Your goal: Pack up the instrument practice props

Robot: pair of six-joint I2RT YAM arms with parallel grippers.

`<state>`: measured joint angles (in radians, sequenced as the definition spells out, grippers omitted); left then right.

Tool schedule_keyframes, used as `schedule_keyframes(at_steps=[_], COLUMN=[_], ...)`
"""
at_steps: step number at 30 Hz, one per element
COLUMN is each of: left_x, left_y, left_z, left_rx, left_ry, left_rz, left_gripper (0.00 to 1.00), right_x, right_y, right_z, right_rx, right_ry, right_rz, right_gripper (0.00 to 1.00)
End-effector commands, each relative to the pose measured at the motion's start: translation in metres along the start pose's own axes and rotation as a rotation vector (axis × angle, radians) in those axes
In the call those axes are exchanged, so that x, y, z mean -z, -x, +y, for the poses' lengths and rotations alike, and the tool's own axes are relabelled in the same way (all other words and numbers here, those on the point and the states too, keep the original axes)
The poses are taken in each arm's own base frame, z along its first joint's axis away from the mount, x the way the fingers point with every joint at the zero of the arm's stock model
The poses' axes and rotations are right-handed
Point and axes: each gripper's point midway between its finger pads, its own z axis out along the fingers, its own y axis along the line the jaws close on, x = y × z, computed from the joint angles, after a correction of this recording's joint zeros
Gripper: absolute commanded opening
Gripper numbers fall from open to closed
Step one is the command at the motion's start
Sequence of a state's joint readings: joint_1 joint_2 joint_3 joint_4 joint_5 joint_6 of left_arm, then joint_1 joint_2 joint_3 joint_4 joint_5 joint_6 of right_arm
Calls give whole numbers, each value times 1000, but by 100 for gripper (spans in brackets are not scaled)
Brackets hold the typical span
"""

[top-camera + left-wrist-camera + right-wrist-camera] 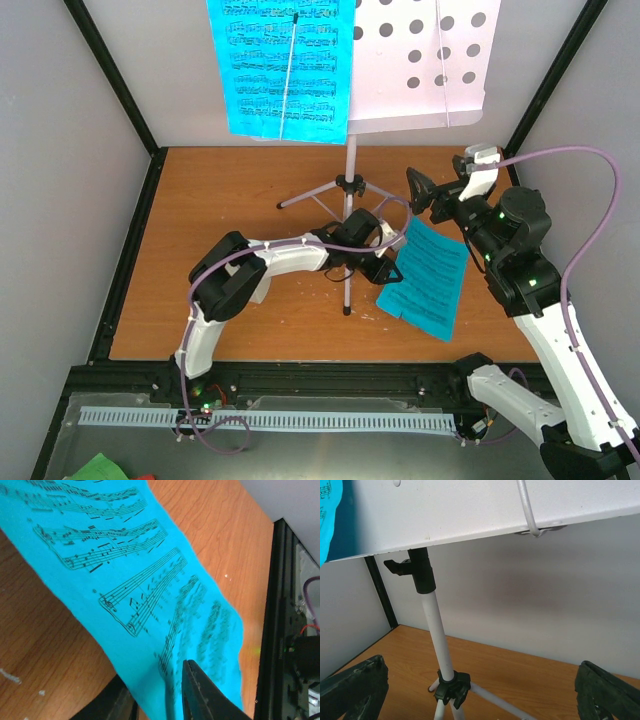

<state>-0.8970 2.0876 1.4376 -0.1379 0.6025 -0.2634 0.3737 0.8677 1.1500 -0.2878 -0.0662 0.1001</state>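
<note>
The pale lilac music stand (350,165) stands at the back of the table on its tripod. One cyan sheet-music page (285,70) rests on its perforated tray (420,60). A second cyan page (428,280) lies tilted on the table right of the stand. My left gripper (385,265) is at that page's left edge. In the left wrist view the page (125,580) passes between my left gripper's (157,690) fingers, which stand slightly apart. My right gripper (438,190) is wide open and empty, facing the stand's pole (432,625) from below the tray (485,510).
Black frame rails (125,260) and grey walls close in the wooden table on three sides. A white slotted cable duct (270,420) runs along the near edge. Something green (100,468) lies at the bottom left. A purple cable (585,230) loops over the right arm.
</note>
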Motion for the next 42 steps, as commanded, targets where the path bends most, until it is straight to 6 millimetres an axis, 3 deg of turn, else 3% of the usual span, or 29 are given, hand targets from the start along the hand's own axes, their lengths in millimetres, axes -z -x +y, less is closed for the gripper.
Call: schedule_keyframes(at_steps=[1,9,12,17,22,27,30,34,42], left_x=[9,70,98,153,207,291,341,389,456], left_y=[12,50,56,46,22,24,37,58,107], left_z=[-1,-41,-54,-82,-134,-180,-190,-199,-179], left_rx=[-34,-163,-204,-289,-395,-462,-477,-492,-402], left_ry=[45,65,96,114,-6,-89,-88,-83,-23], left_rz=[-17,-217,-289,-400,-452,-596,-655,-706,-830], left_gripper=[32,77,86,89,90,95,95,95,91], right_x=[6,9,10,7,3,11,13,6,-34], right_y=[4,13,15,13,8,21,34,59,97], right_z=[-1,9,16,41,78,126,144,156,137], right_rx=[-32,-50,-59,-79,-139,-145,-132,-136,-243], right_ry=[-3,49,87,235,462,662,713,737,544], right_rz=[-29,-44,-46,-9,67,88,72,48,33], right_gripper=[100,100,100,100,100,98,97,96,95])
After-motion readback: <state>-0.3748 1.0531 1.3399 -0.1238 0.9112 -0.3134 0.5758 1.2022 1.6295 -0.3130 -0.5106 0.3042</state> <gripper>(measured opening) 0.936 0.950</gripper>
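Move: The loose sheet lies mostly on the table, its left edge still between the left fingers, its middle about 8 cm right of that hand, level fore and aft, 3 cm lower. The stand sheet is some 20 cm ahead, 22 left and 50 above the left hand; from the right hand 17 ahead, 24 left, 15 up. The bare stand plate is 20 ahead, 4 left and 50 above the left hand, the tripod hub 18 ahead, 11 left, 8 up. The loose sheet is let go on the table: the left fingers spread wide around its edge, then that hand climbs some 40 cm while sweeping about 25 cm left towards the stand sheet, tipping its fingers up to nearly level. The open right hand swings 13 cm left and turns about 40 degrees counter-clockwise, then rises 10 cm, also nearing the stand sheet. ##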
